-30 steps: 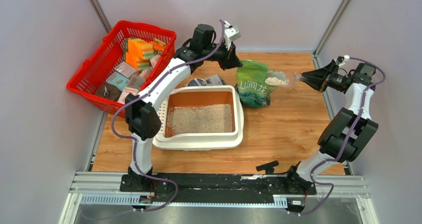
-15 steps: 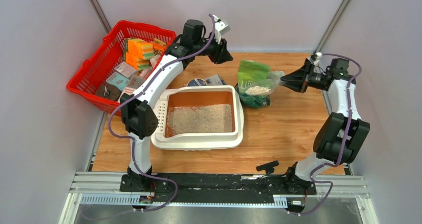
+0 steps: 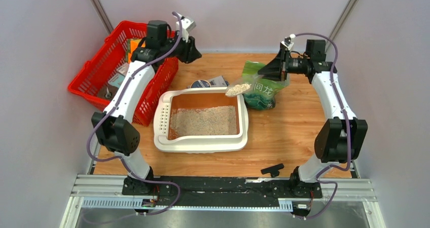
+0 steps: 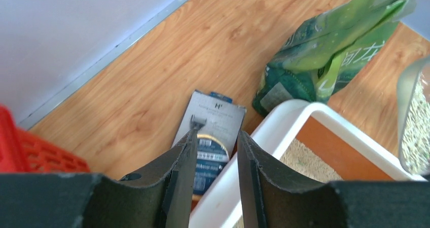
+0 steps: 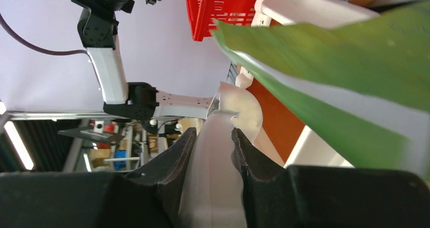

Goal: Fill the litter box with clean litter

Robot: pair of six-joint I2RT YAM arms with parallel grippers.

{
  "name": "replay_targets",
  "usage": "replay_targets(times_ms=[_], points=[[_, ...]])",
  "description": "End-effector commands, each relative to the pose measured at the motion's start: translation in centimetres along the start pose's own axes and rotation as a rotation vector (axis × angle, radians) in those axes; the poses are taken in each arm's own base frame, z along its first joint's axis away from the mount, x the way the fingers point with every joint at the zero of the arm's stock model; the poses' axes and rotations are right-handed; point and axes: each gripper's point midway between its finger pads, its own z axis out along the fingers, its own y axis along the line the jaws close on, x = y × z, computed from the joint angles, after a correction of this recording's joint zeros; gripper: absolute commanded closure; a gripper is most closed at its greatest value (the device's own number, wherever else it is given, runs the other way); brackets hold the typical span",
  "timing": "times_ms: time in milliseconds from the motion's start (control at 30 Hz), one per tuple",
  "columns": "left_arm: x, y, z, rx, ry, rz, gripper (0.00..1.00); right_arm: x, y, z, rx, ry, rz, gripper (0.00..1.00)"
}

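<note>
The litter box (image 3: 201,146), cream-white with an orange inside, sits mid-table with a layer of clean litter (image 3: 204,121) in it. My right gripper (image 3: 270,72) is shut on the handle of a clear plastic scoop (image 3: 238,89). The scoop carries a heap of litter and hovers over the box's far right corner. In the right wrist view the scoop handle (image 5: 213,162) fills the gap between my fingers. My left gripper (image 3: 196,54) hangs open and empty high at the back, beside the red basket. In its view the box rim (image 4: 284,121) and the scoop (image 4: 413,121) show below.
A green litter bag (image 3: 261,88) stands open just right of the box's far corner. A red plastic basket (image 3: 109,68) with slotted sides, full of packets, sits at the back left. A grey card with a round tin (image 4: 210,131) lies behind the box. A small black part (image 3: 274,169) lies near the front edge.
My left gripper opened, let go of the bag and swung back left toward the basket. My right arm carried the filled scoop left from the bag to over the litter box's corner.
</note>
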Motion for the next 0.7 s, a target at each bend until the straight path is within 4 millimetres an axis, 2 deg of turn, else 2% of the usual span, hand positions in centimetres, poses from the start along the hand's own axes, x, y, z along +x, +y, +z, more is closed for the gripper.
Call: replay_targets(times_ms=[0, 33, 67, 100, 133, 167, 233, 267, 300, 367, 400, 433, 500, 533, 567, 600, 667], points=[[-1.0, -0.1, -5.4, -0.069, -0.023, 0.053, 0.57, -1.0, 3.6, 2.7, 0.030, -0.015, -0.208, 1.00], [0.2, 0.3, -5.9, -0.084, -0.004, 0.048, 0.57, -0.8, 3.8, 3.2, 0.032, -0.006, -0.248, 1.00], [-0.3, -0.1, -7.3, -0.099, -0.023, 0.066, 0.57, -0.5, 3.6, 4.2, 0.052, 0.003, -0.270, 1.00], [0.1, -0.1, -7.8, -0.110, -0.020, 0.076, 0.57, -0.1, 3.4, 4.7, 0.073, 0.012, -0.278, 1.00], [1.3, 0.0, -7.9, -0.116, 0.002, 0.081, 0.57, -0.2, 3.7, 5.0, 0.083, 0.013, -0.347, 1.00], [1.0, -0.5, -9.0, -0.129, -0.012, 0.101, 0.57, -0.1, 3.4, 6.0, 0.112, 0.022, -0.374, 1.00], [2.3, -0.8, -9.3, -0.134, 0.008, 0.114, 0.57, 0.2, 3.8, 6.7, 0.137, 0.040, -0.417, 1.00], [2.1, -1.3, -10.0, -0.139, -0.006, 0.127, 0.57, 0.4, 3.7, 7.5, 0.148, 0.059, -0.481, 1.00], [2.4, -1.4, -10.2, -0.142, -0.004, 0.128, 0.57, 0.6, 2.8, 8.1, 0.165, 0.084, -0.468, 1.00], [3.1, -1.8, -10.6, -0.145, -0.002, 0.132, 0.57, 0.6, 2.9, 9.4, 0.178, 0.101, -0.519, 1.00], [3.3, -1.9, -10.7, -0.148, -0.001, 0.130, 0.57, 0.5, 2.2, 10.1, 0.188, 0.113, -0.524, 1.00], [3.8, -1.9, -10.7, -0.151, 0.004, 0.123, 0.57, 1.0, 2.3, 11.2, 0.184, 0.137, -0.547, 1.00], [3.8, -2.3, -11.2, -0.154, -0.003, 0.125, 0.57, 0.7, 2.8, 12.2, 0.203, 0.138, -0.630, 1.00], [4.1, -2.5, -11.4, -0.155, -0.004, 0.126, 0.57, 1.2, 2.5, 13.6, 0.206, 0.164, -0.651, 1.00], [4.2, -2.5, -11.5, -0.158, -0.005, 0.126, 0.57, 0.9, 2.2, 14.1, 0.227, 0.162, -0.683, 1.00], [4.6, -2.6, -11.6, -0.159, 0.001, 0.124, 0.57, 0.6, 3.2, 14.6, 0.224, 0.157, -0.740, 1.00], [4.7, -2.8, -11.9, -0.161, 0.001, 0.129, 0.57, 0.4, 2.6, 16.1, 0.235, 0.172, -0.771, 1.00]])
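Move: The litter box that the right hand's loaded scoop is bound for has its middle about 22 cm to that hand's left, 7 cm back and some 26 cm below. The green litter bag stands almost straight under the hand, 2 cm to the right and about 18 cm down; the tape roll lies some 10 cm ahead, 22 cm left and 29 cm below. From the empty left hand, the box's middle is about 17 cm back, level sideways, 27 cm down. Leftward about 14 cm, the right hand carries the scoop from above the bag over the litter box, rising a little and then dipping. On the way the fingers, still gripping the handle, tip down some 20 degrees and roll the scoop over towards the robot's base to pour. The empty left hand draws back and left beside the red basket, clearing the way. ##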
